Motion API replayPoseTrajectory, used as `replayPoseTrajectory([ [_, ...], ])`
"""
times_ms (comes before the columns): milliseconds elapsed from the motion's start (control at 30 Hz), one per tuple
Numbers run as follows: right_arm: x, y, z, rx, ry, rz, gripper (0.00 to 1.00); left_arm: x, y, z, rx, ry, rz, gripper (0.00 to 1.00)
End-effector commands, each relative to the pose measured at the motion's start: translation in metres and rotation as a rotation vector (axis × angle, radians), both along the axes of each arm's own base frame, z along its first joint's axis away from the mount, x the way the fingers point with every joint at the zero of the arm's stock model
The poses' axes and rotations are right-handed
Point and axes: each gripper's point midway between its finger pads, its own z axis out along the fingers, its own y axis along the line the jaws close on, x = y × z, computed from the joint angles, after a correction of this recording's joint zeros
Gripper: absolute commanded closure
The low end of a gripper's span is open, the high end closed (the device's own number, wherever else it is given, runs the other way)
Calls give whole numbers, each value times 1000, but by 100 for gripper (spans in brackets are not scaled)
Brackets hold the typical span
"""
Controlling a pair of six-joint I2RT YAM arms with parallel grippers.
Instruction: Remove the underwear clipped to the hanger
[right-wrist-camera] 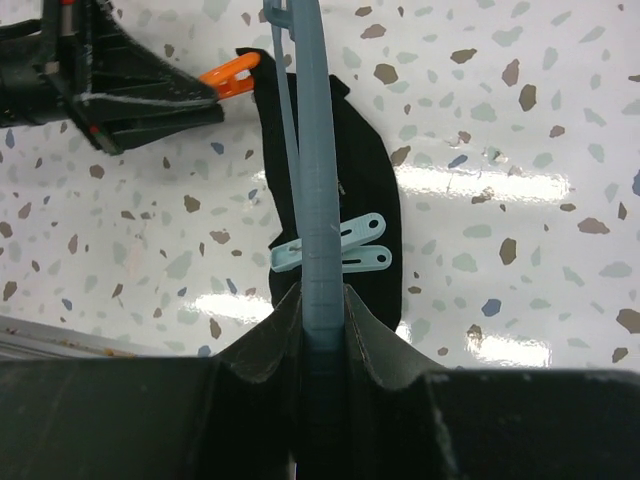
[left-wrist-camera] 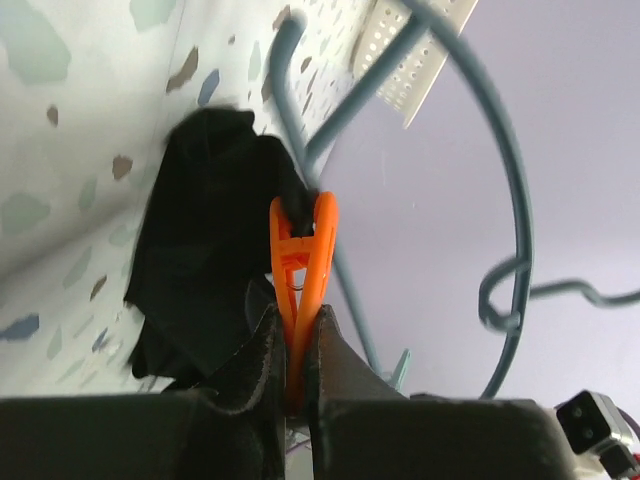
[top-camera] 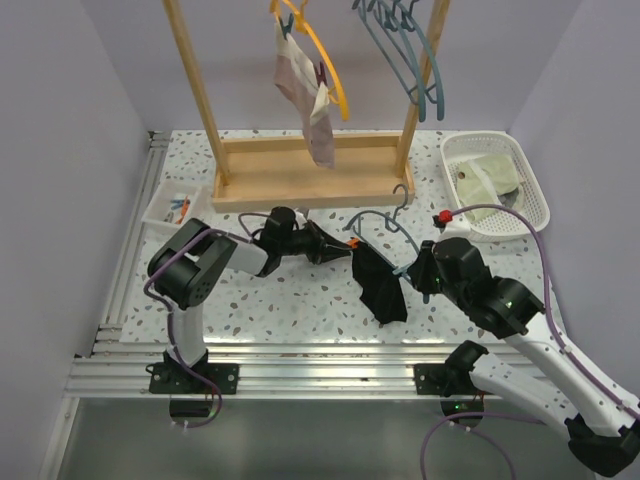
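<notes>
The black underwear (top-camera: 378, 285) hangs above the speckled table, clipped to a blue-grey hanger (top-camera: 385, 222). My left gripper (top-camera: 335, 245) is shut on the orange clip (left-wrist-camera: 300, 260), which bites the black underwear (left-wrist-camera: 200, 260) at the hanger's arm (left-wrist-camera: 330, 130). My right gripper (right-wrist-camera: 322, 300) is shut on the hanger bar (right-wrist-camera: 318, 200), just below a pale blue clip (right-wrist-camera: 330, 257) pinning the black cloth (right-wrist-camera: 370, 180). The pink-mauve underwear (top-camera: 310, 95) hangs from a yellow hanger (top-camera: 335, 75) on the rack.
A wooden rack (top-camera: 300, 170) stands at the back, with blue hangers (top-camera: 405, 50) on its rail. A white basket (top-camera: 530, 180) at the right holds pale green cloth (top-camera: 490, 180). A small white tray (top-camera: 172, 207) sits at the left.
</notes>
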Motion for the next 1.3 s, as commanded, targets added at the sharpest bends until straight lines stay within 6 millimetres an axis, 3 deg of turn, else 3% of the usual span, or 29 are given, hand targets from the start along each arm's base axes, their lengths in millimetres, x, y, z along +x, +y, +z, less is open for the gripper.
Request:
replayPoseTrajectory([
  [0,1,-25,-10,-83,18,-119,100,-9,9,47,-68,-107,-17,100],
  [167,-1,-29,-11,-84,23,-134,100,-31,31,66,-24,-203,-38,100],
  [233,-2,-25,-10,-65,17,-111,100,-40,42,49,85,-239,-75,100],
  [267,-2,-19,-8,-40,12,-89,100,-42,46,53,123,-283,-90,100],
  [300,-2,-18,-6,-34,6,-81,100,-48,60,28,250,-221,-91,100],
  [367,-3,-13,-4,-11,3,-58,100,-50,78,17,408,-319,-133,100],
  [400,-4,-12,-4,-8,4,-52,100,-57,94,1,507,-281,-129,100],
  [467,-5,-6,0,22,-3,-27,100,-61,106,0,564,-337,-128,75],
  [500,-5,-4,0,29,-4,-21,100,-56,103,8,536,-390,-113,63],
  [533,-4,-2,1,41,-10,-15,100,-58,100,17,491,-440,-104,38],
  [567,-4,1,0,46,-4,-4,100,-52,88,40,405,-536,-101,25],
  [633,-4,4,0,51,5,1,100,-53,73,58,370,-633,-137,0],
  [767,-1,11,3,63,18,10,100,-45,25,102,361,-852,-250,0],
  [833,1,13,3,58,31,8,100,-45,7,109,363,-892,-289,0],
  [1033,4,14,6,70,25,-10,100,-38,-14,120,345,-926,-309,0],
  [1133,4,17,10,105,25,-21,100,-43,-23,119,385,-1011,-378,0],
  [1267,3,24,22,163,53,-46,100,-64,-32,116,334,-1134,-493,0],
])
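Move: The orange clip is already pinched in the left hand, at the black underwear's corner; the open table it is taken to lies about 12 cm back, 7 cm left and 8 cm below. The underwear's middle is some 7 cm back, 8 cm right and 2 cm down; the light-blue clip about 7 cm back, 11 cm right and 7 cm up. From the right hand that clip lies 4 cm ahead, 4 cm left, 4 cm below, and the table spot 1 cm back, 21 cm left, 19 cm down. The orange clip is drawn off the underwear's corner by the left hand, up about 6 cm, back and left, then down and farther left, where the fingers open wide and let go of it. The empty left hand swings right some 10 cm and up, turning well over towards the light-blue clip with its fingers still open; the right hand keeps hold of the hanger, shifting slightly. ##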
